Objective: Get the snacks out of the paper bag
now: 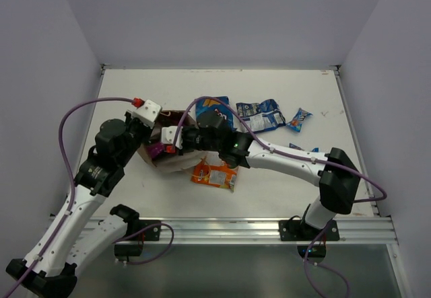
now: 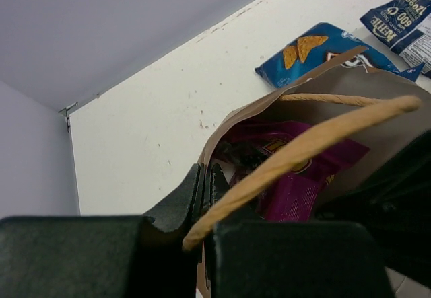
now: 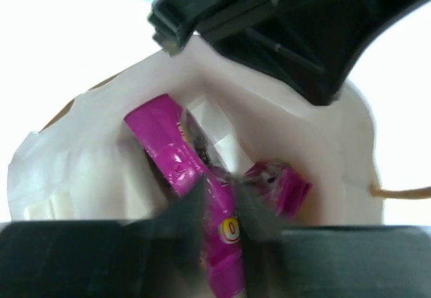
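The brown paper bag [image 1: 176, 165] stands upright at the table's left centre, mouth up. My left gripper [image 2: 205, 173] is shut on the bag's rim [image 2: 222, 126], under its twine handle [image 2: 303, 146]. My right gripper [image 3: 221, 181] reaches into the bag, slightly open at a magenta pouch [image 3: 165, 143]. A second magenta pouch [image 3: 279, 187] lies beside it inside. Out on the table lie a blue chip bag [image 1: 212, 106], a blue-white packet [image 1: 259, 115], an orange packet [image 1: 214, 175] and two small blue wrappers [image 1: 301, 118], [image 1: 296, 148].
The right arm [image 1: 289, 160] stretches across the table's middle, above the orange packet. Grey walls close in the table [image 1: 135, 89] on the left, back and right. A metal rail [image 1: 256, 227] runs along the near edge.
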Controlling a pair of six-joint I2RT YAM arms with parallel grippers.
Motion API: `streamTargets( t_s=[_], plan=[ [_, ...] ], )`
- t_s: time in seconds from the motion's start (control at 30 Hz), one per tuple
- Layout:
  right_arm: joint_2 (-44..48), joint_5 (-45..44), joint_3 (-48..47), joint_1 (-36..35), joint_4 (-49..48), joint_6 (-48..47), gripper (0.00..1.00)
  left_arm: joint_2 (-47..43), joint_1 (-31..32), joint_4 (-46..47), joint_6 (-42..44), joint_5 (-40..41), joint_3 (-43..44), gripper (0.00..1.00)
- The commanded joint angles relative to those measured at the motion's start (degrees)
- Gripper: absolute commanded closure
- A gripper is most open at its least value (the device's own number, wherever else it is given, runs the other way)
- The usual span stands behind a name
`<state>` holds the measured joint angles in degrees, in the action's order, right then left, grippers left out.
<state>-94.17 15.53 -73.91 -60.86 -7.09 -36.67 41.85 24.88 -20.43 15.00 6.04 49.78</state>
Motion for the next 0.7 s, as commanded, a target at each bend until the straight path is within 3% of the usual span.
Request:
streamTargets(
  t_s=[0.0, 0.07, 0.17, 0.47, 0.67],
  plan=[
    [-0.9, -1.8, 1.3, -0.2, 0.3, 2.2, 0.66, -1.2, 0.5, 3.6, -0.3, -2.4, 0.4, 1.00],
    [-1.2, -2.9, 3.7, -0.1, -3.9, 2.1, 0.51, -1.3, 0.4, 3.2, -0.3, -2.7, 0.8, 1.00],
    [-3.6, -3.7, 3.2, 0.6, -3.1, 0.2, 0.44, -1.3, 0.4, 2.5, -0.6, -3.2, 2.4, 1.00],
    [-10.6, -7.1, 2.0, 0.9, -6.8, -7.8, 0.27, -0.4, 0.4, 1.0, -0.4, -5.4, 4.4, 1.00],
    [-13.8, -7.6, 0.4, 0.7, -8.6, -8.2, 0.25, 0.2, 0.4, 0.7, -0.6, -7.5, 5.1, 1.00]
  ],
)
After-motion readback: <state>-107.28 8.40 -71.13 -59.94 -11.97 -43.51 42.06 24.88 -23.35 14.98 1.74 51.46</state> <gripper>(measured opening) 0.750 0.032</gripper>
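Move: Just below the right fingertips, inside the open bag, lies the nearer purple snack: about 5 cm ahead of the right hand, 3 cm to its left and some 16 cm down. Outside on the table, roughly 25 cm below that hand, the orange packet lies about 4 cm back and 15 cm right, the blue chip bag some 17 cm ahead and 15 cm right. From the left hand the purple snack is about 4 cm ahead, 4 cm right and 18 cm down. Plunging back into the bag empty, the right hand sinks about 12 cm and also reaches some 4 cm forward towards the purple snack. Its fingers spread from nearly shut to about three quarters open, and tip more steeply downward by some 15 degrees. The left hand keeps its pinch on the bag's rim, easing barely a centimetre back and to the right. ##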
